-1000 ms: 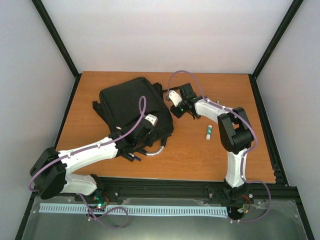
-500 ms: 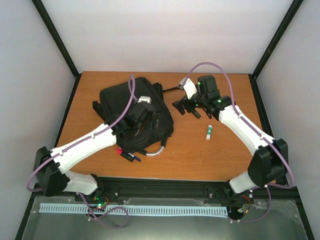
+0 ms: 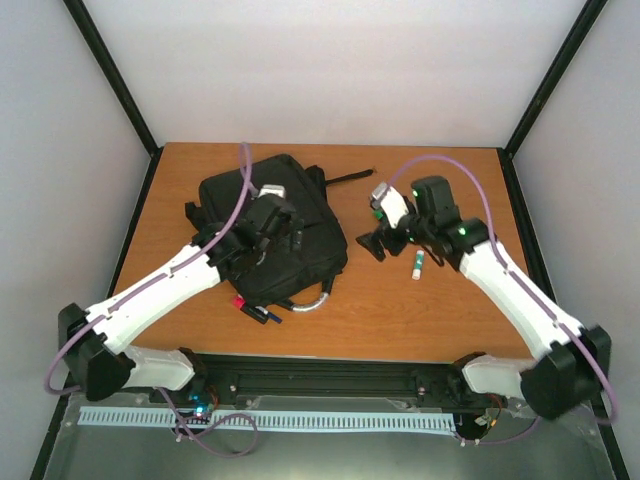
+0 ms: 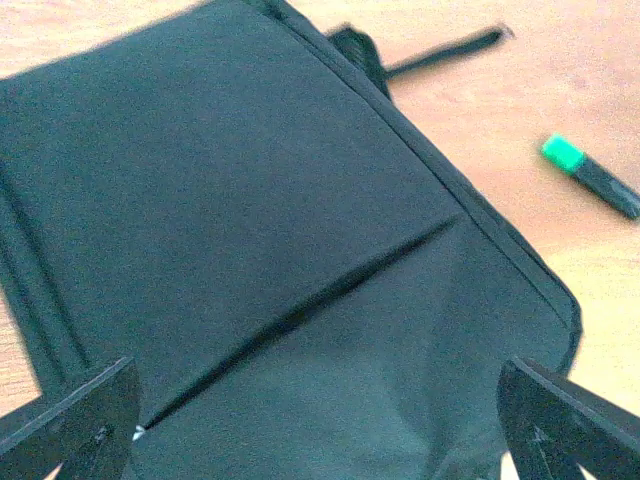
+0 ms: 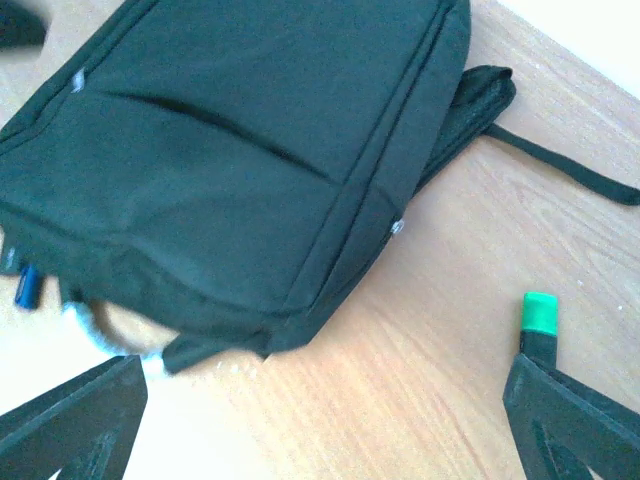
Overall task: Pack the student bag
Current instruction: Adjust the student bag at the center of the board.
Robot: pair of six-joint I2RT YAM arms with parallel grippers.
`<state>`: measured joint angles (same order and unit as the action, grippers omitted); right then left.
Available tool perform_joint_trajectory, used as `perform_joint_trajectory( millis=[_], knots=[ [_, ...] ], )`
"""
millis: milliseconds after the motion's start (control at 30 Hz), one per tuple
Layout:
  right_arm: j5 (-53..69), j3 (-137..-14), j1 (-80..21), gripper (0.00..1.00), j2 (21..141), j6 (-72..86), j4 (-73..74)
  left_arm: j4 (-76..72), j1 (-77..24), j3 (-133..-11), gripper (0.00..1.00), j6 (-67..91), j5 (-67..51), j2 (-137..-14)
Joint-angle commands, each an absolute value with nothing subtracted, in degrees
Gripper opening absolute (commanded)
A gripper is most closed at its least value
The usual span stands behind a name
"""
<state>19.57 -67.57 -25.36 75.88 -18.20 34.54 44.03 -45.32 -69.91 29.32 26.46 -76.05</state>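
The student bag (image 3: 240,200) is a large black backpack lying flat on the left half of the table. It fills the left wrist view (image 4: 250,230) and the upper left of the right wrist view (image 5: 230,140). My left gripper (image 3: 283,232) (image 4: 320,440) hovers over the bag's top face, open, with nothing between its fingers. My right gripper (image 3: 372,245) (image 5: 320,430) hangs open above bare wood just right of the bag, holding nothing. A marker with a green cap (image 3: 417,263) (image 4: 590,177) (image 5: 538,318) lies on the table close to the right gripper.
Red and blue pens (image 3: 253,308) poke out at the bag's near edge, beside its grey loop handle (image 3: 312,303) (image 5: 100,335). A black strap (image 3: 350,178) (image 5: 565,170) trails from the bag's far right corner. Black frame posts border the wooden table (image 3: 470,320).
Both grippers have gone from shut to open. The left one rose from the bag's near edge to over its middle. The right one drew back from the bag's right side toward the marker.
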Motion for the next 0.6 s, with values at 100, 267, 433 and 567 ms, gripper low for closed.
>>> perform_joint_trajectory(
  millis=[100,267,433,567],
  knots=[
    [17.04,-51.15,-24.83,1.0,60.82,-19.52,23.43,51.19,-40.12,-65.16,1.0,49.68,42.31,-73.37],
    [16.79,-45.26,-23.29,1.0,57.9,-20.48,19.14,50.88,-31.67,-59.75,1.0,54.84,34.04,-70.75],
    [8.08,-43.24,-23.14,1.0,57.9,-18.01,17.0,45.52,-27.68,-54.02,1.0,54.17,32.65,-66.81],
    [6.98,-41.36,-23.03,1.0,57.34,-20.68,15.28,44.14,-26.2,-51.18,1.0,53.79,30.03,-66.71]
  ],
)
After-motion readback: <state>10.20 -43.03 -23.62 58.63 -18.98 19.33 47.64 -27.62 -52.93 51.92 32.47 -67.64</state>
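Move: The student bag's middle lies about 13 cm ahead of the left hand, 4 cm to its left and 18 cm below. The bag's left edge is some 16 cm left and 10 cm ahead; the red marker is 5 cm back and 8 cm left, lower still. From the right hand, the bag's middle is roughly 12 cm ahead and 25 cm left, the green-capped highlighter 15 cm ahead and 6 cm right, and the glue stick 5 cm ahead and 14 cm right. Swing the open left gripper about 15 cm left across the bag towards its left edge, sinking some 7 cm after a slight rise and turning the wrist counter-clockwise about 35 degrees. Meanwhile draw the open right gripper back 4 cm, then ease it right and down, away from the bag, as its fingers tip up slightly. ##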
